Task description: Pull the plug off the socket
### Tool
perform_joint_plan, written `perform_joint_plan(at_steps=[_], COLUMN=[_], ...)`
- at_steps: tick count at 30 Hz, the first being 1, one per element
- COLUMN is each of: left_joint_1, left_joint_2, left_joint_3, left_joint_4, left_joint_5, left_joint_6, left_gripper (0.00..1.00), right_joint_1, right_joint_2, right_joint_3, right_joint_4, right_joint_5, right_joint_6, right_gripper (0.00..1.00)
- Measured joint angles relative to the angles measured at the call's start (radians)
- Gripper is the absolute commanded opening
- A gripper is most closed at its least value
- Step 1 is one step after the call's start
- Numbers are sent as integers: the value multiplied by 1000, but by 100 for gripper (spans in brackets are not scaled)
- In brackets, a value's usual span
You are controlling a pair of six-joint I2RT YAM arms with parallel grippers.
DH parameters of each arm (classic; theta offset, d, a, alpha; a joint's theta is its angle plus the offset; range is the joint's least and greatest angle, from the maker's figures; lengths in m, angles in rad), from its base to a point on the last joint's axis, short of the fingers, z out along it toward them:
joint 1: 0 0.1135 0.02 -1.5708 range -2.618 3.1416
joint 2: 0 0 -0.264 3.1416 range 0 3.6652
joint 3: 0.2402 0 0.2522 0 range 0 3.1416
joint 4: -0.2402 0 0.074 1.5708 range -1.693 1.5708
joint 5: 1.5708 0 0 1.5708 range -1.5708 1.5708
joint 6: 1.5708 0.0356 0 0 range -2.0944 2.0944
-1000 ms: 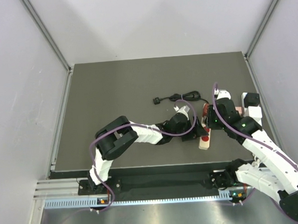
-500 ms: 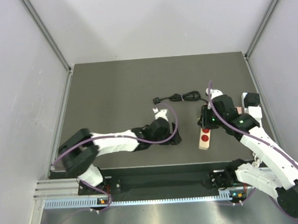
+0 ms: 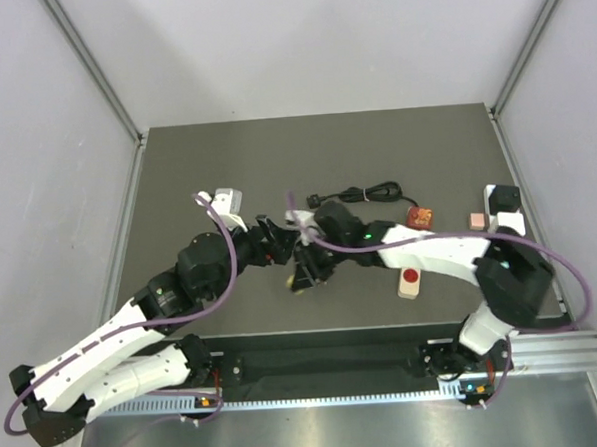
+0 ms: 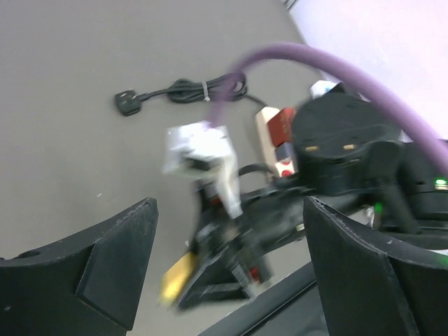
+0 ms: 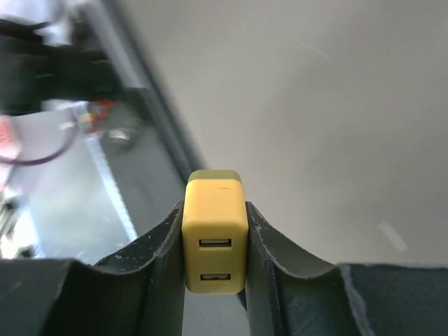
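My right gripper [image 5: 214, 280] is shut on a yellow two-port USB plug [image 5: 214, 241] and holds it just above the mat. In the top view the plug [image 3: 296, 286] sits at the tip of the right gripper [image 3: 303, 273], well left of the beige socket strip [image 3: 410, 281] with its red button. My left gripper [image 3: 274, 243] is open and empty, just up and left of the right gripper. In the blurred left wrist view its fingers [image 4: 112, 259] frame the right gripper and the plug [image 4: 178, 275]. The strip [image 4: 264, 120] shows behind.
A coiled black cable [image 3: 362, 194] lies behind the grippers, also in the left wrist view [image 4: 182, 91]. A small red-brown block [image 3: 419, 215] and a pink block [image 3: 476, 219] lie at the right. The mat's front edge [image 3: 324, 331] is close below the grippers.
The right gripper has swung left from the far end of the socket strip, carrying the yellow plug away from it. The left arm has drawn back and risen near the middle.
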State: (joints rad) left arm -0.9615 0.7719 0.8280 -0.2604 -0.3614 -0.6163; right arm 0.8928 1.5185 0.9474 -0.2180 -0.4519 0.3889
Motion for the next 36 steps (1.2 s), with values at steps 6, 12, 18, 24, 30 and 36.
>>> perform_joint_plan(at_steps=[6,12,18,24,30,36], left_joint_1=[0,0,0,0,0,0], left_joint_2=[-61,-177,-201,-135,-106,-119], left_joint_3=[23,10,-3,-3,-3,-3], left_joint_4=[-118,-131,-129,-130,-125,-122], left_joint_5=[-28,-82,-103,-99,-76,-76], left_joint_6=[39,20,17,17,7,3], left_gripper=[87,86,86,86,86,85], right_joint_1=[107,115,127,127,113,35], right_joint_2=[266,509,565,584,590,541], right_joint_3=[184,340,402,416,419,401], right_joint_4=[146,180,110,45,31,22], right_joint_5=[-167,-280,-338,-324,-295,-200], right_joint_6=[6,13,-52,-105,-98,-85], right_gripper=[8,15,35,60,72,86])
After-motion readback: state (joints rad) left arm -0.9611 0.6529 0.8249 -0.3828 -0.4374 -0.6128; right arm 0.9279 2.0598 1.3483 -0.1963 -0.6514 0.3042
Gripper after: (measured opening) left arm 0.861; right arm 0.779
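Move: My right hand already holds the yellow plug. The bare spot for it, close to the table's near edge, lies about 11 cm to the left, 4 cm back and 7 cm below. The socket strip's middle is some 26 cm to the right and 7 cm ahead of my right hand; the black cable plug is about 23 cm ahead and 2 cm right. From my left hand the spot is roughly 8 cm back, 8 cm left and 26 cm down. I carry the yellow plug on leftward about 12 cm with my right hand, sinking some 6 cm and drawing slightly back while turning counter-clockwise, then open the fingers to let go of it low over the table and pull off forward about 5 cm, a little to the right. My open, empty left hand shifts left about 5 cm, rising slightly, then eases partly back. ##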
